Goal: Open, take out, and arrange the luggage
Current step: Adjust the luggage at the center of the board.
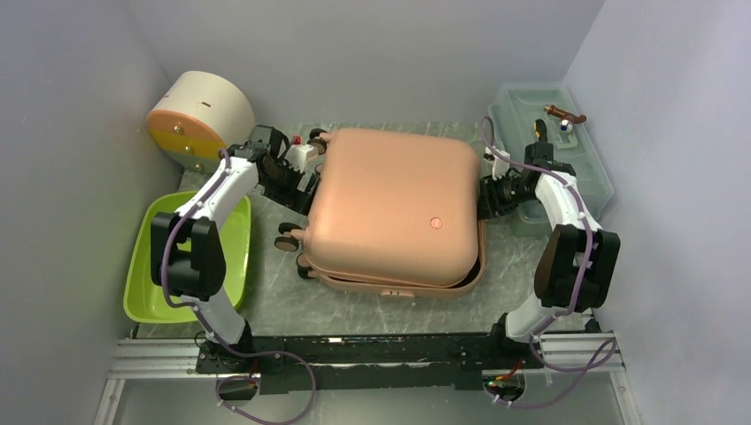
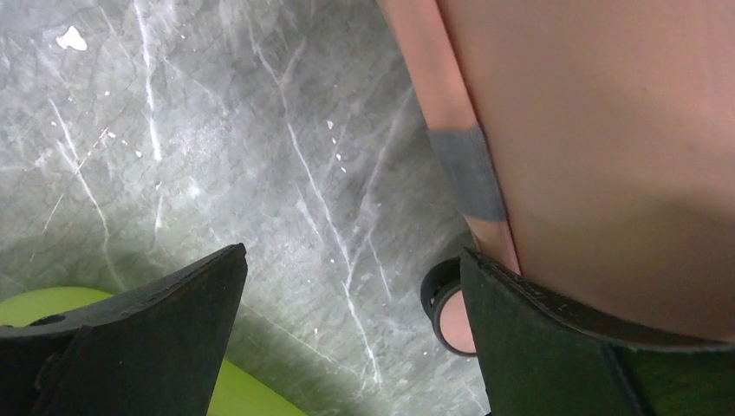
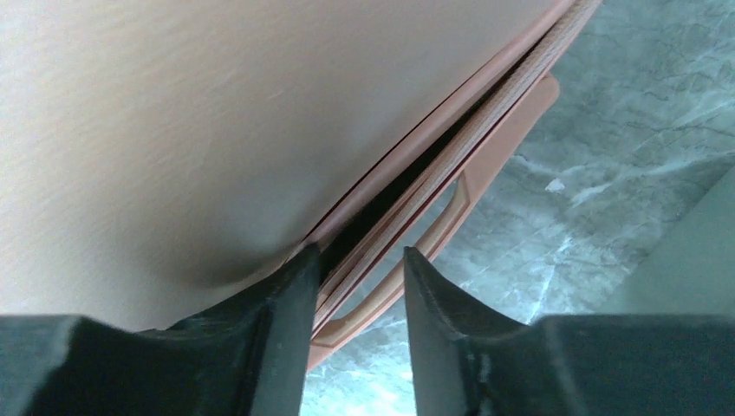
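Note:
The luggage (image 1: 390, 204), a salmon-pink hard-shell suitcase, lies flat in the middle of the table with its lid slightly ajar; a dark gap shows along its right edge. My left gripper (image 1: 297, 181) is at its left side by the wheels, open wide (image 2: 354, 251) with only table between the fingers; the right finger rests against the shell (image 2: 607, 130) beside a wheel (image 2: 451, 316). My right gripper (image 1: 487, 197) is at the right edge. Its jaws (image 3: 357, 251) stand narrowed, one finger at the seam under the lid (image 3: 173, 113), the lower rim and side handle (image 3: 433, 234) between them, the other finger apart.
A lime-green tray (image 1: 235, 239) sits at the left under the left arm. A cream half-round box (image 1: 199, 115) with orange-yellow drawers stands at the back left. A translucent toolbox (image 1: 584, 168) holding small items sits at the back right, close behind the right arm. Walls enclose three sides.

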Available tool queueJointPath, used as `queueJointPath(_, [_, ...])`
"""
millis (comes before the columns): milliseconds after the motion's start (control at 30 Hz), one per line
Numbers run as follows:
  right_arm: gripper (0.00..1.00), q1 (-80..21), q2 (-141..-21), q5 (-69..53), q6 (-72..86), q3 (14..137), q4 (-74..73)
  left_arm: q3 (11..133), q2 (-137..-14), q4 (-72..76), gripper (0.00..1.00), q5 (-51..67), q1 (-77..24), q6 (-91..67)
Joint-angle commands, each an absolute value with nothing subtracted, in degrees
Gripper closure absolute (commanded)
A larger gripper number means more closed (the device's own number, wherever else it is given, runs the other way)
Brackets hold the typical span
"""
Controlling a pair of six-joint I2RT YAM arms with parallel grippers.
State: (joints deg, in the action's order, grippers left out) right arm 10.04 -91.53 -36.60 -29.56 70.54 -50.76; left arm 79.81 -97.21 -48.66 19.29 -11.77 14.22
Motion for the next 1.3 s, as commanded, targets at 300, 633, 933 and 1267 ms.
queueJointPath(300, [0.73, 4.89, -102.09, -36.83, -17.75, 81.58, -38.46, 90.73, -108.66, -41.82, 0.01, 29.63, -16.44, 7.10])
queueJointPath(633, [0.79, 4.84, -112.70, -32.72, -10.07, 99.27, -36.54, 110.12, -123.64, -44.64, 0.01, 29.74, -16.99, 6.14])
queueJointPath(933, [0.81, 4.58, -118.27, -32.91, -7.36, 108.75, -37.45, 121.57, -131.95, -44.85, 0.01, 26.37, -18.13, 5.44])
queueJointPath(1267, [0.82, 3.29, -119.03, -33.19, -8.09, 110.36, -37.15, 135.60, -139.62, -44.27, 0.01, 18.82, -18.28, 3.95])
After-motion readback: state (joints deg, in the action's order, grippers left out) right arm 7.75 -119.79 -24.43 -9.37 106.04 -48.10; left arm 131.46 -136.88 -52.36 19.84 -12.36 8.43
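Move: Between the two hands lies the luggage, its middle about 16 cm right and 3 cm back of the left hand, and some 15 cm left and 2 cm back of the right, a little below both. From the left hand the far wheel stands roughly 15 cm ahead and 2 cm right, the near wheel about 11 cm back and 4 cm left. The clear box sits 13 cm ahead and 12 cm right of the right hand. Shoving the luggage away from the bases with both arms: the right hand closes its half-open fingers over the lower shell's rim and carries it forward about 16 cm, drifting slightly right and turning clockwise nearly 20 degrees. The left hand, fingers still wide open, runs forward some 18 cm and 5 cm right along the wheel end, up to the far wheel. ##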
